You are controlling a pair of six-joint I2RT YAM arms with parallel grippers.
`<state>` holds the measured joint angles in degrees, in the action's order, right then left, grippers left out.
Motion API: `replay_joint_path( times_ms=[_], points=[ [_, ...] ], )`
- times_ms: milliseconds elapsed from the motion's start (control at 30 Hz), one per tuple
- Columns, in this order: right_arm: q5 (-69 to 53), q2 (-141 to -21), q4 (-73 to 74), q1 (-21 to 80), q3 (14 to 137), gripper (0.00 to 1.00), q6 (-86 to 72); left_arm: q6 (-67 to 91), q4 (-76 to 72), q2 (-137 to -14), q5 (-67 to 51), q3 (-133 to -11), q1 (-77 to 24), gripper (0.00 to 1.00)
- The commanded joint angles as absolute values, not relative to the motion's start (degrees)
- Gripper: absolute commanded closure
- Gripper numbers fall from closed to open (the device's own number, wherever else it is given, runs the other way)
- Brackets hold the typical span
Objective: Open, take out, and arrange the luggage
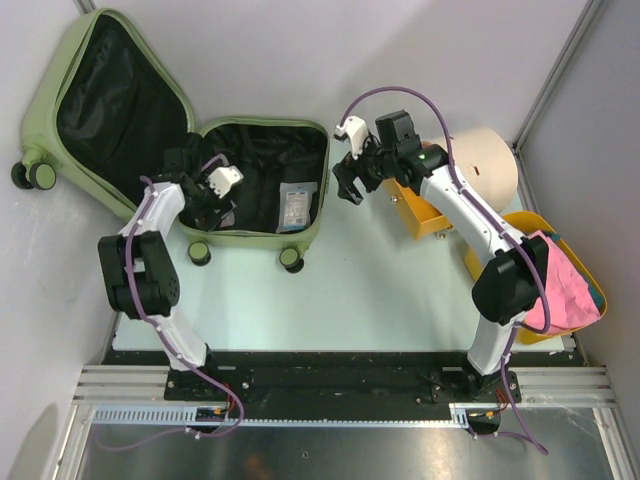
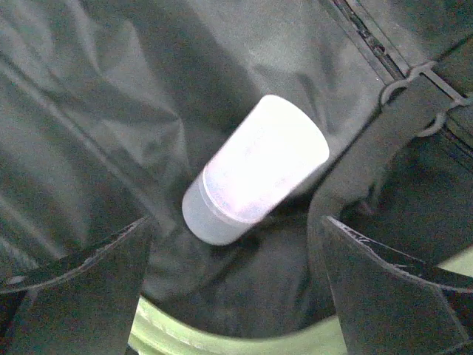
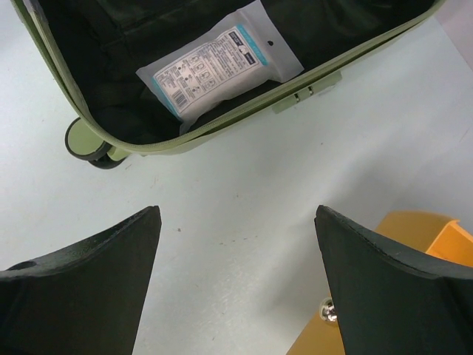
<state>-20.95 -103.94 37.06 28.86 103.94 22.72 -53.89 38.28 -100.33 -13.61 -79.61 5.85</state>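
The sage-green luggage [image 1: 110,190] lies open on the table, lid tilted back at the far left, black lining showing. My left gripper [image 1: 195,205] reaches into its near-left corner and stands open around nothing. Just ahead of its fingers a small translucent white bottle [image 2: 251,171] lies on the lining. A white printed packet [image 1: 297,205] rests in the right part of the shell [image 3: 222,122]; the same packet [image 3: 219,61] shows in the right wrist view. My right gripper [image 1: 350,185] hovers open over bare table just right of the luggage, holding nothing.
An orange box [image 1: 425,215] sits under the right arm. A cream drum [image 1: 490,165] stands at the back right. A yellow basket [image 1: 535,300] with pink cloth [image 1: 560,285] sits at the right edge. Luggage wheels [image 1: 292,260] face the near side.
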Motion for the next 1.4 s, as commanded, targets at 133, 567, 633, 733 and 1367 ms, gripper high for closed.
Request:
replay_joint_path(
  times_ms=[133, 567, 633, 733, 1367],
  points=[
    [-21.8, -103.89, 38.23, 29.27, 106.0, 0.1, 22.68, -63.64, 40.17, -111.16, -15.11, -86.02, 6.15, 0.08],
    [-22.5, -103.01, 37.27, 28.83, 106.17, 0.11, 20.92, -50.38, 40.17, -111.19, -31.61, -98.17, 5.98, 0.65],
    [-24.16, -102.83, 35.51, 28.3, 106.08, 0.1, 17.94, -42.22, 40.08, -107.77, -35.49, -100.01, 6.06, 0.76],
    [-29.15, -102.57, 30.78, 27.51, 106.08, 0.11, 11.2, -25.98, 40.08, -104.86, -46.55, -103.44, 5.89, 0.82],
    [-26.81, -99.49, -5.89, 37.53, 92.11, 0.1, -22.32, 47.55, 0.79, -82.27, -39.29, -77.08, -7.03, 0.82]
  ],
)
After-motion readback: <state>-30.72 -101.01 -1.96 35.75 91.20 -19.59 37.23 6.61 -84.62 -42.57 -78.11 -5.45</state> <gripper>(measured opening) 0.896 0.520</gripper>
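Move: The frosted bottle lies on the suitcase floor about 5 cm ahead of the open left hand, 1 cm to its right and some 5 cm below. The labelled pouch is roughly 23 cm to that hand's right, 7 cm ahead and 6 cm below. From the open right hand, the bottle is about 37 cm left, 6 cm ahead and 19 cm down, while the pouch is around 15 cm left, 8 cm ahead and 19 cm down. Forward and down about 5 cm each, the left hand reaches the bottle and pinches it, then sweeps it up and right, finally easing back, the wrist rolling some 75 degrees until the fingers point right. Near mid-lift the right hand, fingers still open, starts left and up with some back towards the bottle, its fingers levelling to face it. ##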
